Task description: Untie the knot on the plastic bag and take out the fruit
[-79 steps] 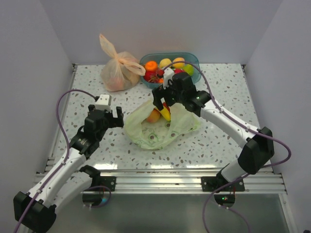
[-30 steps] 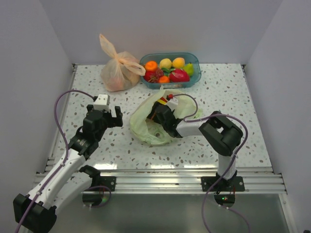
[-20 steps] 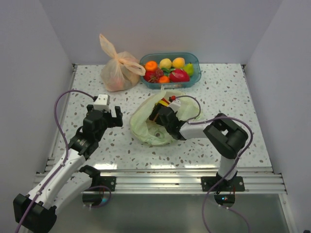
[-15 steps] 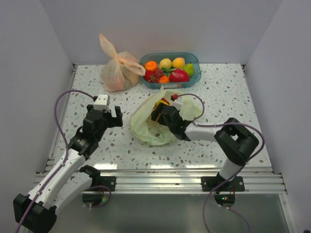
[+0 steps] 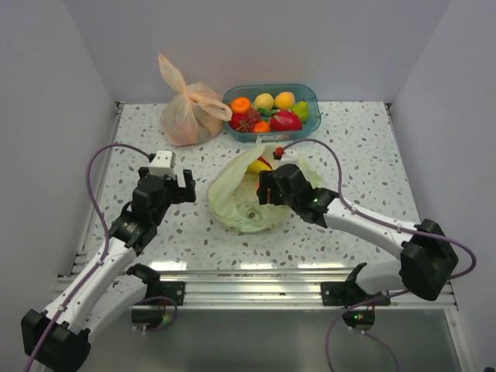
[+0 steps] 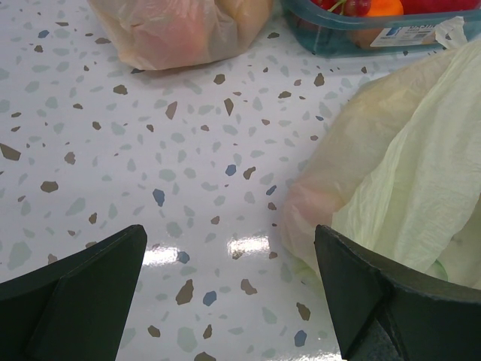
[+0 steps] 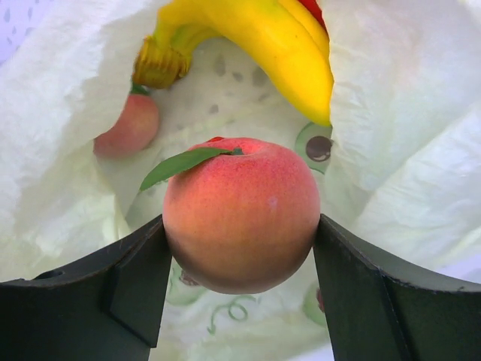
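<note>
The pale green plastic bag [image 5: 232,203] lies open on the table, and its knot is out of view. My right gripper [image 5: 266,191] hovers at the bag's mouth, shut on a pink-orange peach [image 7: 240,214] with a green leaf. Below it, inside the bag [image 7: 68,113], lie a yellow banana bunch [image 7: 255,37] and a second peach [image 7: 128,124]. The banana [image 5: 258,165] also shows from above. My left gripper [image 5: 184,184] stands open and holds nothing, just left of the bag [image 6: 421,173]; in its wrist view the left gripper [image 6: 229,241] frames bare table.
A tied peach-orange bag [image 5: 190,112] sits at the back left, seen as the orange bag [image 6: 173,30] ahead of the left wrist. A blue basket [image 5: 310,93] with several fruits stands behind the green bag, its wall [image 6: 361,41] close to the bag.
My right arm has swung its elbow out to the right and drawn back, the gripper rising from inside the bag with the peach. The left arm has not moved.
</note>
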`<state>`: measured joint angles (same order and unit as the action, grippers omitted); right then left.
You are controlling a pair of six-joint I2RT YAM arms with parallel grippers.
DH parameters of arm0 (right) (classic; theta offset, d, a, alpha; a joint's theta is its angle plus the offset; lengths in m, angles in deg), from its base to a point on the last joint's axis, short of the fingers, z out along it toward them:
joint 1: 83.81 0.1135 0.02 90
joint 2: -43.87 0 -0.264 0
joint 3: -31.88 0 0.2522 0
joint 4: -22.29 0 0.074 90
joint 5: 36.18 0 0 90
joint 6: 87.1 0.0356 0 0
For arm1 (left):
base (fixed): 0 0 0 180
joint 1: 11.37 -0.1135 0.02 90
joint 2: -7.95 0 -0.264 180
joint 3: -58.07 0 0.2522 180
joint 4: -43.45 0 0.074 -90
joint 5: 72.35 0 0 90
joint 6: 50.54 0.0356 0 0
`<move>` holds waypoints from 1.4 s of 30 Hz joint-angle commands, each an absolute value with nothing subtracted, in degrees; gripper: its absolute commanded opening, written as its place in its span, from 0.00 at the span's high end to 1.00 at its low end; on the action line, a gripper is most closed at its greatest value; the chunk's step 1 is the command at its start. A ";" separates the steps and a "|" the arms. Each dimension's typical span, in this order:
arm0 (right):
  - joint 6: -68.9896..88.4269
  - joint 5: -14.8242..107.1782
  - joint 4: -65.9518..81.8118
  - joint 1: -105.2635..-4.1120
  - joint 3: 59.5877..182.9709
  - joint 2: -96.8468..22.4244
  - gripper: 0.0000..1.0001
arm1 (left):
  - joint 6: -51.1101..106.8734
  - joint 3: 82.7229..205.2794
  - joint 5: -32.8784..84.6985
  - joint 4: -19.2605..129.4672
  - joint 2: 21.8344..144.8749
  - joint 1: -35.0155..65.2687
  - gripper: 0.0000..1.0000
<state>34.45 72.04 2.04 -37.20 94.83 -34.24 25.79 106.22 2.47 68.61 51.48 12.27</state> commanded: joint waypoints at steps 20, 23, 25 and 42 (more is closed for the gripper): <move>8.26 59.45 -5.02 -59.20 151.62 -65.80 0.93 | 26.98 107.34 3.85 66.17 51.63 12.01 0.00; 9.84 58.48 -0.89 -61.04 157.52 -74.32 0.92 | 26.98 107.25 3.76 66.08 51.72 11.92 0.00; 10.55 59.00 1.83 -61.40 161.65 -80.02 0.87 | 27.15 107.25 3.85 66.00 52.16 11.92 0.00; 10.99 55.76 5.01 -62.55 167.21 -83.34 0.01 | 27.33 107.43 4.11 66.08 52.42 11.92 0.00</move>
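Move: The right hand already holds the peach above the open green bag, whose middle is about 5 cm ahead and 9 cm below. The fruit tray it is bound for has its middle some 35 cm ahead, 4 cm right and 8 cm down. The banana lies about 13 cm ahead, 1 cm left and 9 cm down, and the tied bag 35 cm ahead and 27 cm left. From the idle left hand the tray is about 36 cm ahead and 31 cm right, 14 cm lower. Up first, then in a quick forward arc, the right hand carries the peach out of the green bag to the tray: it climbs about 18 cm, swings some 35 cm forward and comes down over the fruit, fingertips tipping up on the way. There the fingers open wide, let go of the peach and begin to rise. ##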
